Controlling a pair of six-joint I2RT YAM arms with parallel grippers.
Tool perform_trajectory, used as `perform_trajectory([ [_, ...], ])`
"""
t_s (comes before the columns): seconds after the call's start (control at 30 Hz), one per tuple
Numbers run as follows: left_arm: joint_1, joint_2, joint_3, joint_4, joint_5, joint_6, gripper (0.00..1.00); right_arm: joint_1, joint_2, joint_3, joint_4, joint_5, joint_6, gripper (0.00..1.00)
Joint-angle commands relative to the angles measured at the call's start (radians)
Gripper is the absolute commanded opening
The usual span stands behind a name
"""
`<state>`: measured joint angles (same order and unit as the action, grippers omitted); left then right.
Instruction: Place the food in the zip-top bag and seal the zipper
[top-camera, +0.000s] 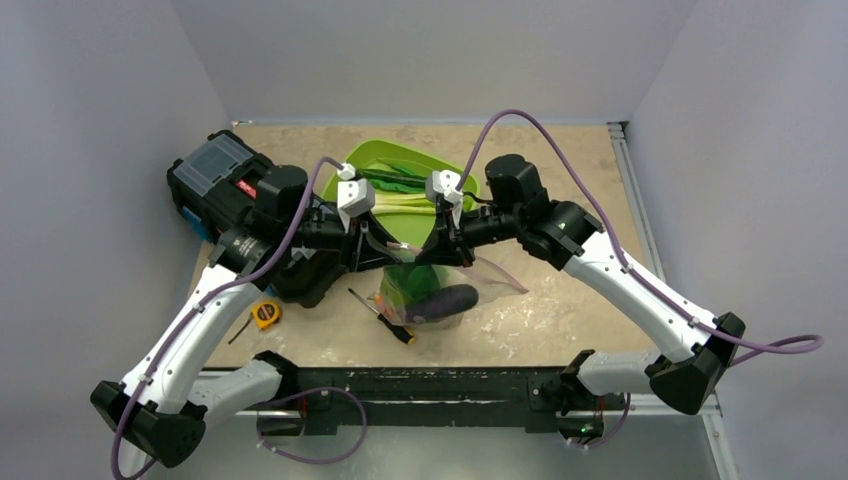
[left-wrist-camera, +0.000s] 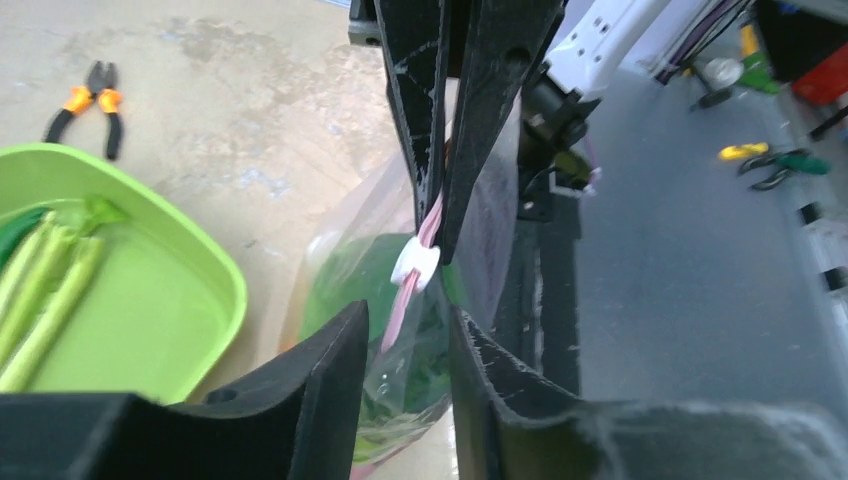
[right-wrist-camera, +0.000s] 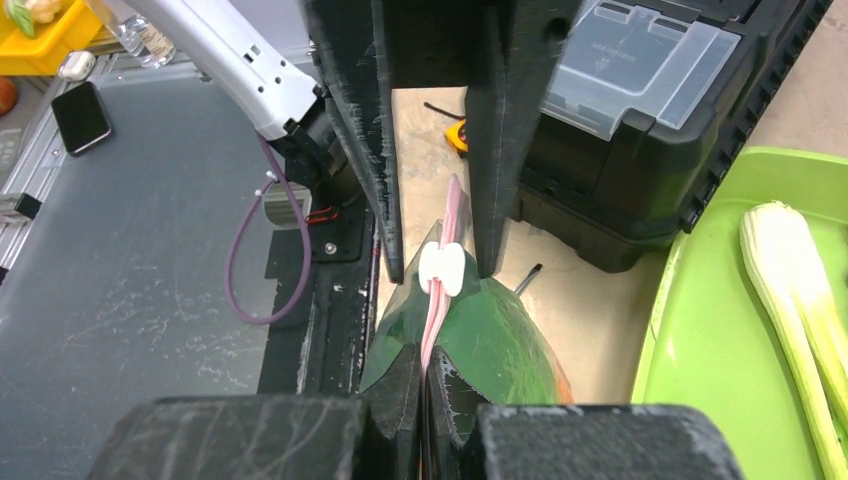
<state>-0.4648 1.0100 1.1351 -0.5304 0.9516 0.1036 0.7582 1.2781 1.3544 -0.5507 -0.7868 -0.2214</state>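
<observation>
The zip-top bag (top-camera: 470, 275) hangs upright mid-table, holding a purple eggplant (top-camera: 447, 299) and green food (right-wrist-camera: 500, 340). Its pink zipper (right-wrist-camera: 437, 310) runs between the two grippers and carries a white slider (right-wrist-camera: 441, 268). My right gripper (right-wrist-camera: 424, 350) is shut on the zipper strip just behind the slider. My left gripper (left-wrist-camera: 408, 312) faces it from the other side, its fingers (left-wrist-camera: 335, 375) open, with the strip (left-wrist-camera: 405, 300) and the bag's top edge loose in the gap. Celery and long dark green vegetables lie in the lime-green tray (top-camera: 345, 185).
A black toolbox (top-camera: 225, 185) with a clear lid stands at the back left, close behind the left arm. A yellow tape measure (top-camera: 265, 314) and a screwdriver (top-camera: 385, 320) lie near the front. Orange-handled pliers (left-wrist-camera: 88, 105) lie beyond the tray.
</observation>
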Motion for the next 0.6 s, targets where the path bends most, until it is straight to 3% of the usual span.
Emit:
perform_trajectory([
  [0.0,0.005,0.025,0.079,0.011,0.119,0.022,0.23,-0.005,-0.005,0.044,0.011,-0.014,-0.01,0.0],
  [0.03,0.005,0.025,0.082,-0.007,0.113,0.033,0.19,-0.005,-0.005,0.046,0.01,-0.013,-0.01,0.0],
  [0.23,0.005,0.006,0.091,-0.071,0.065,0.071,0.18,-0.006,-0.008,0.053,0.007,0.0,-0.012,0.0],
  [0.47,0.005,0.015,0.114,-0.133,0.031,0.099,0.0,-0.004,-0.009,0.057,-0.004,0.032,-0.011,0.0],
  [0.57,0.003,0.025,0.124,-0.136,0.015,0.081,0.0,-0.003,-0.006,0.062,-0.003,0.038,-0.008,0.0],
])
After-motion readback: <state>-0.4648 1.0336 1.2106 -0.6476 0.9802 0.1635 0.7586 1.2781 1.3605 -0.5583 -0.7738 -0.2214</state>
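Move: The bare end of the bag's zipper strip already stands between the left gripper's open fingers, about 1 cm back and 1 cm above; the white slider is some 3 cm to the right and 1 cm back. The green tray's middle lies about 25 cm ahead and 17 cm below, the screwdriver roughly 5 cm back, 3 cm left and 18 cm below. From the right gripper, the strip's end is about 6 cm left, level in depth, 1 cm higher. Close the half-open left gripper fully on the zipper strip's free end, just left of the white slider, easing the hand about 1 cm back and up as the fingers come together; leave the wrist practically unturned. Hold the right gripper still, shut on the strip on the slider's other side. ##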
